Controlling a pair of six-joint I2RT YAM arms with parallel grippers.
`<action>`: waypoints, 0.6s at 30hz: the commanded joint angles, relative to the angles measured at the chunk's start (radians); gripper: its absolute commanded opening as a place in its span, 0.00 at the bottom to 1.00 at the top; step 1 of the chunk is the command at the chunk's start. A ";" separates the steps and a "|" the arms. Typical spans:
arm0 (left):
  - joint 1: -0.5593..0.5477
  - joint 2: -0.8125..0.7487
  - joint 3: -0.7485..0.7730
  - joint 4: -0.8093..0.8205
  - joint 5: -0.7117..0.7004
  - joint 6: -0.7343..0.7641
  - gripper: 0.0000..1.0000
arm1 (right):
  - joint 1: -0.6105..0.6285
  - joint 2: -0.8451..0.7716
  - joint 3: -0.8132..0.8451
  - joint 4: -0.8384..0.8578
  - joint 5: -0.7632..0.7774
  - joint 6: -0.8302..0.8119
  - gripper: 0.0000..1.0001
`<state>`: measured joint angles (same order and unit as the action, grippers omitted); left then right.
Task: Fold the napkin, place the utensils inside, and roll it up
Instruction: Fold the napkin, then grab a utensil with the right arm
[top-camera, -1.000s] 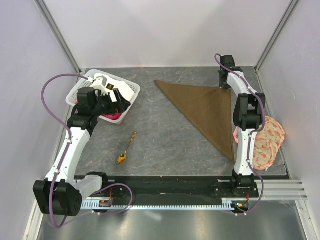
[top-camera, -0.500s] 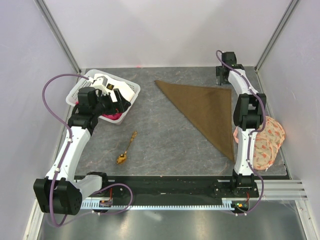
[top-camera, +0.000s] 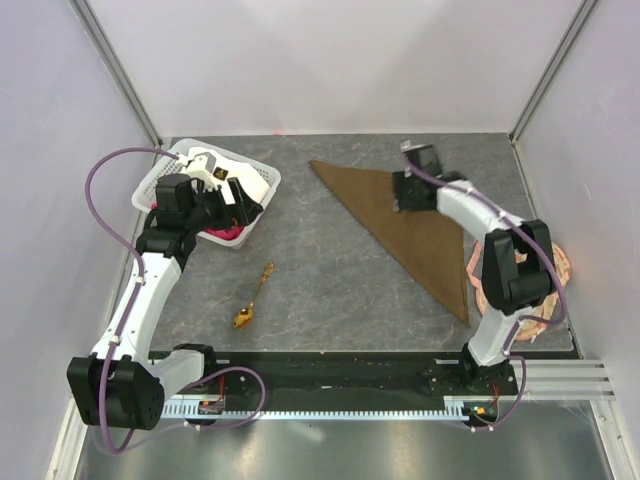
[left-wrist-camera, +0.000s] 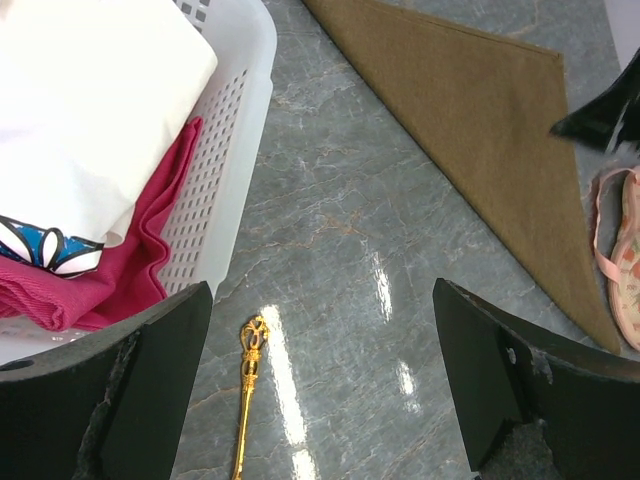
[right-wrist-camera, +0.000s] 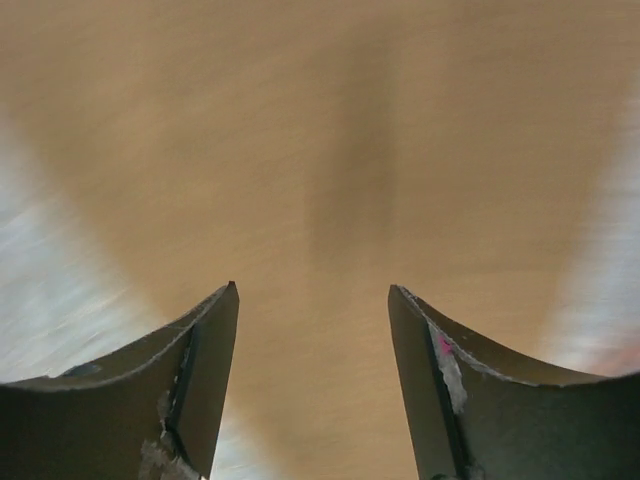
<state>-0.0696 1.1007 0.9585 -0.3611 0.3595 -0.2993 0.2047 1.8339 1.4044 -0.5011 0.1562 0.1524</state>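
The olive-brown napkin lies folded into a triangle on the grey table, right of centre; it also shows in the left wrist view and blurred in the right wrist view. My right gripper hovers over its upper part, open, nothing between its fingers. The gold spoon lies apart on the bare table, left of centre, its handle end in the left wrist view. My left gripper stands open beside the basket, empty.
A white perforated basket at the back left holds a white cloth and a pink one. A peach floral fabric piece lies at the table's right edge, partly behind the right arm.
The right gripper has let go of the napkin's back-right corner, opened, and swung left over the folded napkin. The left arm and the spoon have not moved.
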 joint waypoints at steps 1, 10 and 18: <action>-0.001 -0.001 0.003 0.025 0.030 -0.023 0.99 | 0.258 -0.122 -0.162 0.140 -0.096 0.136 0.67; -0.001 -0.021 -0.055 -0.065 -0.100 -0.004 0.91 | 0.590 -0.101 -0.171 0.268 -0.104 0.395 0.66; -0.123 -0.076 -0.247 -0.088 -0.146 -0.161 0.77 | 0.585 -0.217 -0.196 0.233 -0.023 0.358 0.68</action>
<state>-0.1276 1.0431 0.7666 -0.4252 0.2684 -0.3611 0.7937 1.7252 1.2057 -0.2783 0.0757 0.5022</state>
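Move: The napkin, folded to a triangle, lies about 5 cm under the right hand, its middle some 5 cm back and level sideways. Its far left corner is roughly 16 cm ahead and 30 cm left of that hand, and the gold spoon about 30 cm back and 45 cm left. From the left hand, the napkin's middle is some 12 cm ahead, 46 cm right and 17 cm down, while the spoon is about 12 cm back, straight below that line, 17 cm down. Across the napkin and out past its diagonal edge the open right hand sweeps fast, about 25 cm left and 14 cm back, at nearly constant height, over bare table towards the spoon, rolling and turning some 20 degrees counter-clockwise before easing slightly forward and right. Late on, the left hand sinks about 8 cm and draws back 5 towards the spoon, fingers tipping down and narrowing a little on nothing. ##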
